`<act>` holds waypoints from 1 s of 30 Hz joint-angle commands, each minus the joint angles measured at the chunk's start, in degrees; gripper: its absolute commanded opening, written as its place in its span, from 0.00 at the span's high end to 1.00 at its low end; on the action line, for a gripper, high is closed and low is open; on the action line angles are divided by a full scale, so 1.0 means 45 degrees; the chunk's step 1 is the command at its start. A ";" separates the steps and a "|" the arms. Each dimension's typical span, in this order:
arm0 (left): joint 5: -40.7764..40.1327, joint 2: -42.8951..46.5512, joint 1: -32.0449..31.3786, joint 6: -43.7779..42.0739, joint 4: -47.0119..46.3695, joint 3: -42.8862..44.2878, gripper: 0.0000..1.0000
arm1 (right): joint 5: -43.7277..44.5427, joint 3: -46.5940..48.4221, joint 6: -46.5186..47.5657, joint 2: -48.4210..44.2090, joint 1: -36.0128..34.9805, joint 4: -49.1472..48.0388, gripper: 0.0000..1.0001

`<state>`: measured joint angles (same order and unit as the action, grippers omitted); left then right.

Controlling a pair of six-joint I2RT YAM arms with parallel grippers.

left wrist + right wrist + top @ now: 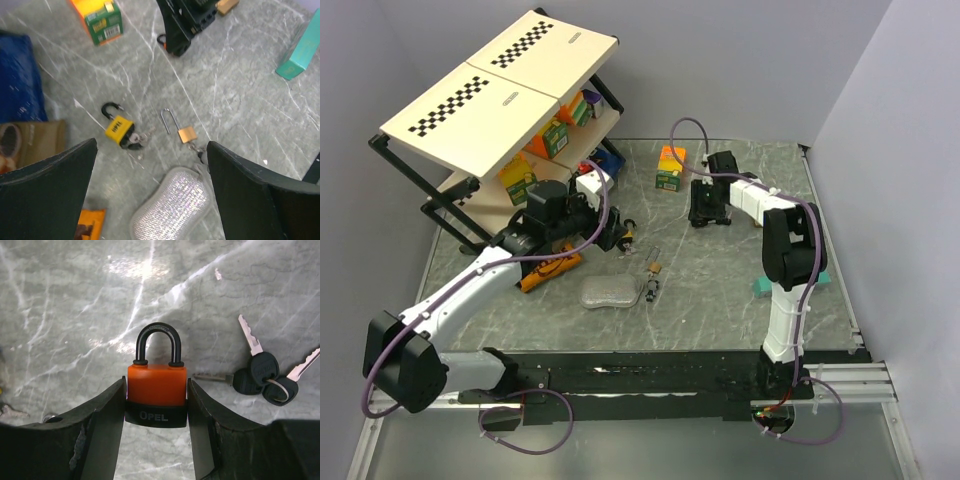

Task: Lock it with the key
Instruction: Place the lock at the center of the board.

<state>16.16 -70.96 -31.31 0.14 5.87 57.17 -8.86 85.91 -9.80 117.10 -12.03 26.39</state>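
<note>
My right gripper [156,407] is shut on an orange and black OPEL padlock [156,389], one finger pressed on each side of its body. Both legs of its black shackle sit in the body. A bunch of black-headed keys [262,377] lies on the marble just right of it, apart from the lock. My left gripper [151,147] hangs open above the table with nothing between its fingers. Below it lie a yellow padlock [119,129] with its shackle swung open and keys at its base, and a small brass padlock [187,134] with a raised shackle.
A silver mesh pouch [172,207] lies under the left gripper. A green and orange box [670,168] stands at the back, and a teal box [820,280] by the right arm. A tilted shelf [500,85] with boxes fills the back left. An orange packet [545,275] lies beside the left arm.
</note>
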 commanded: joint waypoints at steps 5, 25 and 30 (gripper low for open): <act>-0.0174 -0.0597 -0.0015 0.1061 0.0473 0.0499 0.04 | 0.0817 0.0948 -0.0751 0.0364 -0.0197 -0.0103 0.61; 0.0042 -0.3039 -0.0015 0.2643 0.1450 0.1007 0.02 | 0.0466 0.0911 0.0282 -0.1859 -0.0354 -0.0551 0.14; 0.0295 -0.3858 -0.0288 0.2645 0.1255 0.1358 0.09 | 0.0153 -0.0417 0.2017 -0.4163 -0.0626 -0.1411 0.12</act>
<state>16.58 -86.37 -31.42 10.46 12.10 59.83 -6.87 86.59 -7.75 109.67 -13.41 25.04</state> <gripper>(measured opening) 0.943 0.868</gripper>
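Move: The orange lock is still pinched in my right fingers, over a bare spot of board straight below, about 2 cm down. Loose keys lie some 6 cm right of that spot, the orange-green box about 15 cm ahead and 7 left. My open left hand hangs high: the yellow lock is roughly 10 cm ahead and 21 below, the small brass lock 6 cm right and 1 back, the grey case 9 back and 3 left. I ease the orange lock down about 1 cm with my right hand, open the fingers to let go, edge forward a little, then lift straight off, rising some 8 cm from the lowest point and faster at the end. Meanwhile my left hand, fingers kept wide, sinks about 10 cm towards the yellow and brass locks, tipping roughly 25 degrees further down, touching nothing. ##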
